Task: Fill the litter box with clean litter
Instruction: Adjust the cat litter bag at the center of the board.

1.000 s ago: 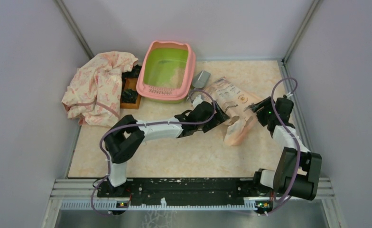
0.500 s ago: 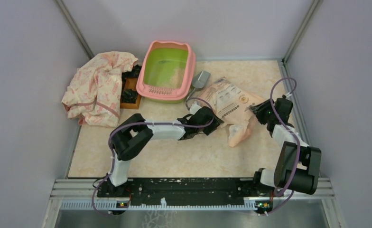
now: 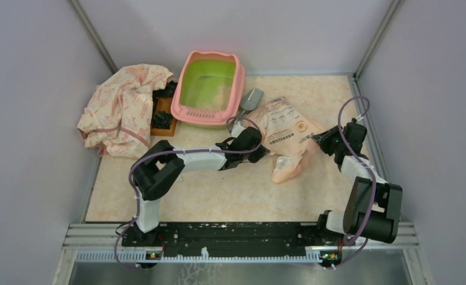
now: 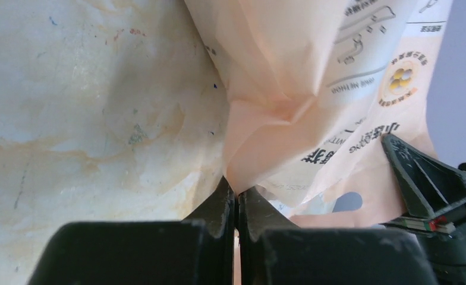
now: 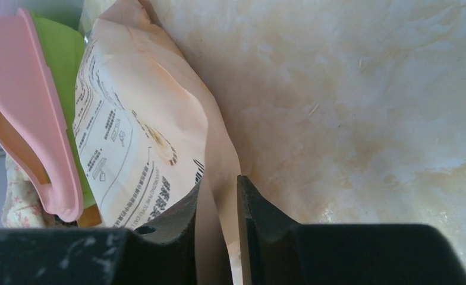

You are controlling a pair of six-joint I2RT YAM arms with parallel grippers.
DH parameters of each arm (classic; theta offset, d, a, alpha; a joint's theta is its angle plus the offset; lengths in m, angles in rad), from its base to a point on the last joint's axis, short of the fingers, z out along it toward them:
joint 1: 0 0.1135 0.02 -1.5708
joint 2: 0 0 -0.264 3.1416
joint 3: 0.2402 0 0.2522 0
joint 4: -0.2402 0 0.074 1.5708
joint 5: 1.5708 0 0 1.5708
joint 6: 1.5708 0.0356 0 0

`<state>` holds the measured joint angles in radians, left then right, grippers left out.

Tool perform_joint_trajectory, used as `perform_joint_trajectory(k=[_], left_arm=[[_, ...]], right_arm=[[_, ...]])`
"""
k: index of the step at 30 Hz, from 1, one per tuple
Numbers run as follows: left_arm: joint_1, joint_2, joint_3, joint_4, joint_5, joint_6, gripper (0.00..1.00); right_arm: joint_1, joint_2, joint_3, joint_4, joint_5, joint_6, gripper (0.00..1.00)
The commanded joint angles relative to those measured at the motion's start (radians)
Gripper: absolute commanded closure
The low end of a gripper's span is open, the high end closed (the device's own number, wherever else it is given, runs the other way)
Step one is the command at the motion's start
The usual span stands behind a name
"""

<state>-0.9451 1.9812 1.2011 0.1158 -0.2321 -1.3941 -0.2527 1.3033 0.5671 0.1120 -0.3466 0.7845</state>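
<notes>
The litter box (image 3: 210, 89), pink rim and lime-green inside, stands at the back with a pale patch of clean litter (image 3: 222, 93) in it. Its pink rim (image 5: 34, 119) shows at the left of the right wrist view. The peach-pink litter bag (image 3: 287, 132) lies crumpled to its right. My left gripper (image 4: 236, 189) is shut on a fold at the bag's (image 4: 290, 77) left edge. At the bag's right edge, my right gripper (image 5: 217, 185) has the bag's (image 5: 141, 130) thin edge between its jaws. They stand narrowly apart, a sliver of gap beside one finger.
A silver scoop (image 3: 252, 99) lies between the box and the bag. A flowered cloth (image 3: 126, 107) is heaped at the left wall, with a small brown box (image 3: 162, 117) of dark pieces beside it. Walls close in on three sides.
My left gripper has shut on the bag's edge and drawn back to the left. The bag shifted left with it. My right gripper's jaws have narrowed around the bag's other edge.
</notes>
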Motion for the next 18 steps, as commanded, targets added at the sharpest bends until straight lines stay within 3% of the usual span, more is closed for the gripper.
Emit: perform_joint_trajectory(k=[1, 5, 13, 18], left_arm=[[0.014, -0.124, -0.038, -0.041, -0.035, 0.039, 1.0], [0.014, -0.241, -0.129, -0.058, -0.044, 0.065, 1.0], [0.012, -0.477, -0.199, -0.148, -0.047, 0.139, 1.0], [0.012, -0.58, -0.235, -0.192, -0.067, 0.161, 1.0]], right_arm=[[-0.01, -0.036, 0.001, -0.005, -0.012, -0.05, 0.82], [-0.01, -0.129, 0.002, -0.079, -0.045, -0.091, 1.0], [-0.007, -0.355, 0.1, -0.344, -0.126, -0.216, 1.0], [-0.004, -0.479, 0.103, -0.34, -0.226, -0.159, 1.0]])
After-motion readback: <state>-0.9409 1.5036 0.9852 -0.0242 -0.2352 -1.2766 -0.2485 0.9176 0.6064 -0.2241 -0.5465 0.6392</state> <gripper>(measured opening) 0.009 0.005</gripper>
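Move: The left gripper already has the near-left edge of the cat litter bag; the bag's middle is about 8 cm ahead and 8 cm to its right, slightly below. The board's centre, where it should go, lies roughly 11 cm left of that gripper and 1 cm ahead. The scoop rests some 17 cm ahead, 7 cm left. From the right gripper, nearly closed around the bag's right edge, the bag's middle is about 8 cm left, 3 cm ahead and 3 cm lower. Keep the left fingers shut on the bag's edge and lift it about 10 cm, carrying it left and somewhat back towards the board's centre. First finish closing the right fingers to pinch the bag's right edge, then raise it some 8 cm while drawing it back and left, turning that hand about 15 degrees counter-clockwise and letting its fingers tip up a little. ##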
